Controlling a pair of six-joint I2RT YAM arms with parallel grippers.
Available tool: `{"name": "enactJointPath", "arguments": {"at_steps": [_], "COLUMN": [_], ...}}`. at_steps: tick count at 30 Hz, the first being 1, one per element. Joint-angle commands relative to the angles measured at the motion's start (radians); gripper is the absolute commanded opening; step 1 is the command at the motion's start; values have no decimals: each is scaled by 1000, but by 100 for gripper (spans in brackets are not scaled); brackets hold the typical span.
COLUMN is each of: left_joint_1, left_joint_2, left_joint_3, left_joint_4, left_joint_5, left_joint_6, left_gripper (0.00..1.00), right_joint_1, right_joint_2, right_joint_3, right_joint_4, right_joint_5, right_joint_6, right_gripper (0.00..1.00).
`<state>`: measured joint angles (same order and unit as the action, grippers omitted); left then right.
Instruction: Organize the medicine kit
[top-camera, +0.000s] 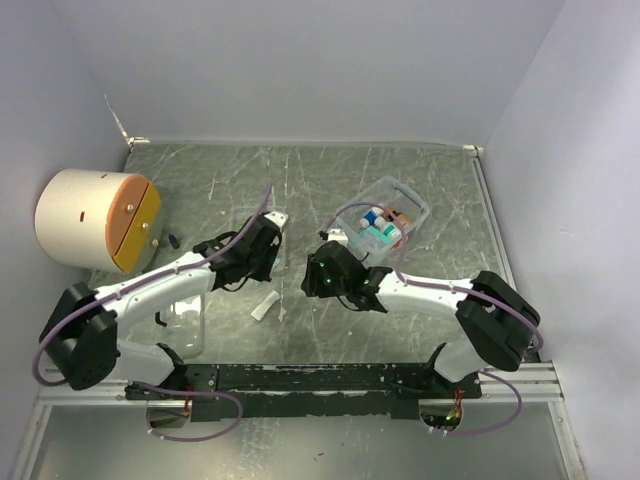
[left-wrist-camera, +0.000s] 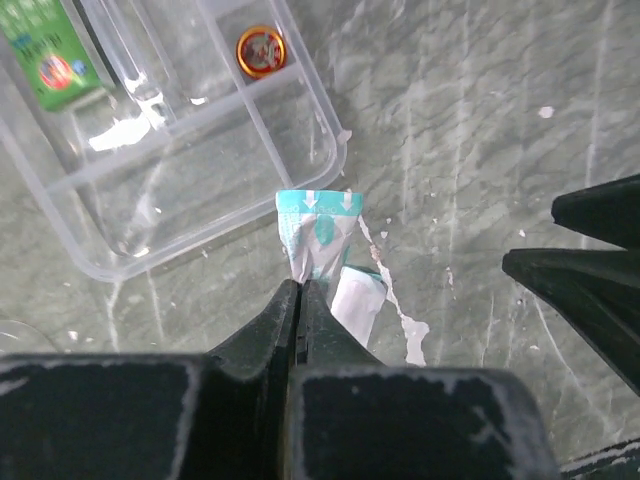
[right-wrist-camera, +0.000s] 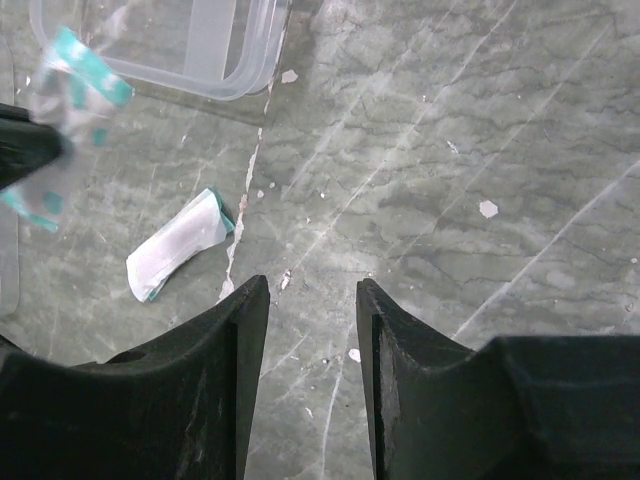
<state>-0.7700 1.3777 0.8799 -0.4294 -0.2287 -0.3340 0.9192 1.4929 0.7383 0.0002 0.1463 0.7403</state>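
Observation:
My left gripper (left-wrist-camera: 301, 285) is shut on a teal-and-white sachet (left-wrist-camera: 318, 235) and holds it above the table, just off the corner of a clear divided organizer box (left-wrist-camera: 190, 160). The box holds a green packet (left-wrist-camera: 50, 50) and a round orange tin (left-wrist-camera: 261, 50). A white packet (left-wrist-camera: 358, 300) lies on the table under the sachet. In the right wrist view my right gripper (right-wrist-camera: 312, 290) is open and empty over bare table, the white packet (right-wrist-camera: 178, 255) to its left and the held sachet (right-wrist-camera: 70, 95) further left. From above, the left gripper (top-camera: 260, 266) and right gripper (top-camera: 310, 278) face each other.
A clear bin (top-camera: 412, 212) with several medicine items stands at the back right. A cream cylinder with an orange face (top-camera: 95, 220) stands at the far left. A clear lid (top-camera: 186, 322) lies near the left arm. Walls enclose the table.

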Motion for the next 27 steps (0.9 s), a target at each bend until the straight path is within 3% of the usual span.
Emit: {"name": "enactJointPath", "arguments": {"at_steps": [1,6,10,14,19,27], "left_joint_1": [-9,-9,-7,20,122,165], "left_joint_2": [-85,-236,-266,-198,-80,138], "left_joint_3": [50,9,47,57,77,154], "left_joint_4": [-59,63,52,-3,-18,-61], "left_joint_5": [19,7,32,108,269,264], "left_joint_6": [164,475,679,893,1030,1154], "left_gripper": [9,8,7,7,7,7], "right_joint_1": [-3,-3,-3,-3,-3,-3], "right_joint_2": [-50,-98,-126,-141,-165,-163], "right_joint_3": [-32,-57,-80,-92,-118,-113], "right_joint_4": [40,49,77,87,93,90], "right_joint_5": [8,3,-4,-7,-5,-10], "right_joint_6": [8,9,14,22,31,30], "right_gripper": [40,40,40,40,40,40]}}
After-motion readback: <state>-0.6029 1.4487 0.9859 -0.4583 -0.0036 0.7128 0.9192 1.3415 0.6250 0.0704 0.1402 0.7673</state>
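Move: The left hand already holds the teal-edged packet about 7 cm above the table. The clear divided tray's middle lies some 11 cm ahead of it, 3 cm left and 6 cm below. In the tray are the green box, 13 cm ahead and 6 cm left, and the red tin, 10 cm straight ahead. The remaining packet lies 5 cm back and 1 cm left. The tray is about 12 cm ahead and 12 cm left of the right hand. Keeping its pinch on the teal-edged packet, the left hand lifts it straight up about 10 cm, then swings forward and a little left while coming back down some 8 cm over the near part of the tray. The wrist turns clockwise about 45 degrees. The empty right hand rises about 2 cm. ##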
